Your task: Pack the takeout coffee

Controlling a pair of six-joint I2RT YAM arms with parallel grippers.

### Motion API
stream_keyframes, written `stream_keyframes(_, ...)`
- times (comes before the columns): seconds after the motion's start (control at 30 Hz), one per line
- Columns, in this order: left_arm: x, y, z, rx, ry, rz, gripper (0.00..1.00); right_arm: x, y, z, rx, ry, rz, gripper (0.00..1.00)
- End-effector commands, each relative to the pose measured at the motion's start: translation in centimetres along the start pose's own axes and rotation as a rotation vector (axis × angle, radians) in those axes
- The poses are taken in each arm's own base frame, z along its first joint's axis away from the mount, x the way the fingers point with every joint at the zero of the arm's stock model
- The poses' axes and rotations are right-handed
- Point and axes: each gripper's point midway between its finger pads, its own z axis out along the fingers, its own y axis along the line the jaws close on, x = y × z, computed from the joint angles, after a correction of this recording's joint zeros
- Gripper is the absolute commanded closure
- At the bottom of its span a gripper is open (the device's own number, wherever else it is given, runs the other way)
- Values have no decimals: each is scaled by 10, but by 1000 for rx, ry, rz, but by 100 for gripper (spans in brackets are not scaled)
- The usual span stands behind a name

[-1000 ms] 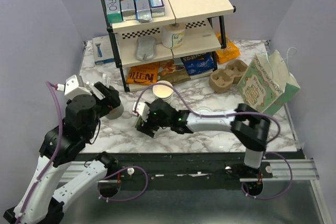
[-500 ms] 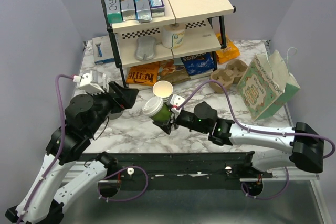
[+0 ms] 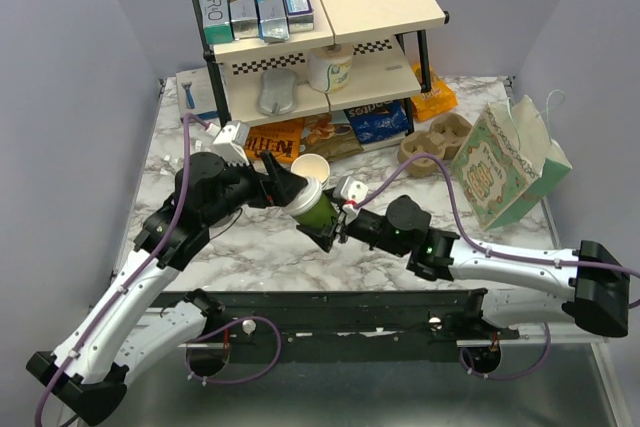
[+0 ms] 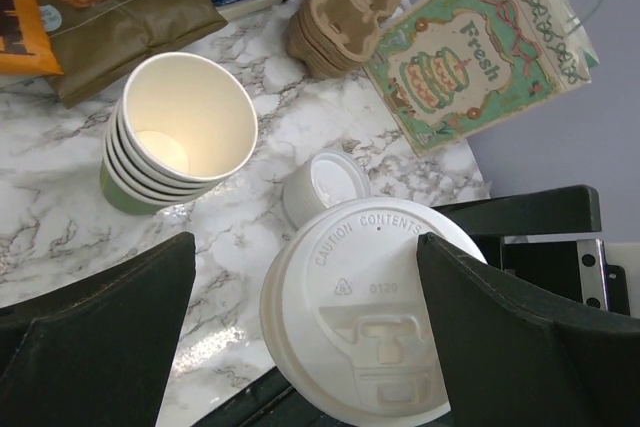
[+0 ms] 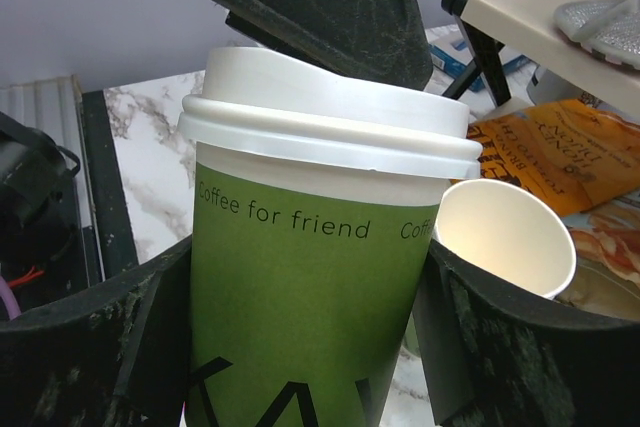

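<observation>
The takeout coffee (image 3: 320,212) is a green paper cup with a white plastic lid (image 4: 365,307), printed "Coffee for friend" (image 5: 300,277). It hangs tilted above the marble table with my right gripper (image 3: 332,228) shut on its green sides (image 5: 305,337). My left gripper (image 3: 283,188) reaches in from the left and stands open, its wide jaws on either side of the lid (image 4: 305,242). One dark left finger (image 5: 320,7) shows just behind the lid's top. Its right finger overlaps the lid's rim; the left one stands apart.
A stack of nested lidless cups (image 3: 311,169) (image 4: 180,132) stands just behind the coffee. A loose white lid (image 4: 325,182) lies on the marble. The brown cup carrier (image 3: 435,142) and a printed gift bag (image 3: 505,162) sit at the right. A stocked shelf (image 3: 320,37) fills the back.
My right arm lifted the coffee off the table and carried it right, toward the cup stack. My left arm swung right and stretched out until its open jaws reached the lid.
</observation>
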Motion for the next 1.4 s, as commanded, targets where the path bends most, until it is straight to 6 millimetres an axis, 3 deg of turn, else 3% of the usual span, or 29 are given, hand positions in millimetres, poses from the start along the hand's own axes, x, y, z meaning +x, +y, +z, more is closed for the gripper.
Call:
stream_keyframes(0.0,30,-13,-3,119,123,28,1,-41,-22,-6,116,-158,-3,21)
stream_keyframes(0.2,45,-3,-2,93,131,-82,1,-76,-44,-21,233,-337,15,21)
stream_keyframes(0.37,50,-13,-3,169,118,-157,1,-95,-51,-26,269,-397,-4,23)
stream_keyframes(0.53,52,-6,-2,121,119,-198,1,-112,-48,-30,247,-446,-43,23)
stream_keyframes(0.77,42,-33,3,256,105,-334,4,-120,-53,-26,275,-482,-78,22)
stream_keyframes(0.93,38,-41,1,304,89,-396,31,-135,-54,-35,282,-558,-69,22)
stream_keyframes(1.37,30,-62,-5,436,86,-496,69,-158,-57,-48,303,-656,-65,22)
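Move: The white lid, on the green coffee cup that the right hand holds, lies about 4 cm back, 3 cm right and 2 cm below the wide-open left hand. From the right hand it is roughly 5 cm up, 3 cm left and 1 cm ahead. The stack of empty cups stands about 9 cm ahead, 4 cm right and 20 cm below the left hand; the lid stack is some 13 cm farther right and 5 cm nearer the base than those cups. The lidded cup, still gripped by the right hand, is carried up about 6 cm, a little to the right and forward, its top tipping back and right by some 20 degrees. The left hand dips slightly, then rises with it, also drifting right and a little back, rolls about 35 degrees with its left side sinking, and closes to about half open around the lid's rim, one finger over the lid and the other beside the cup wall. ##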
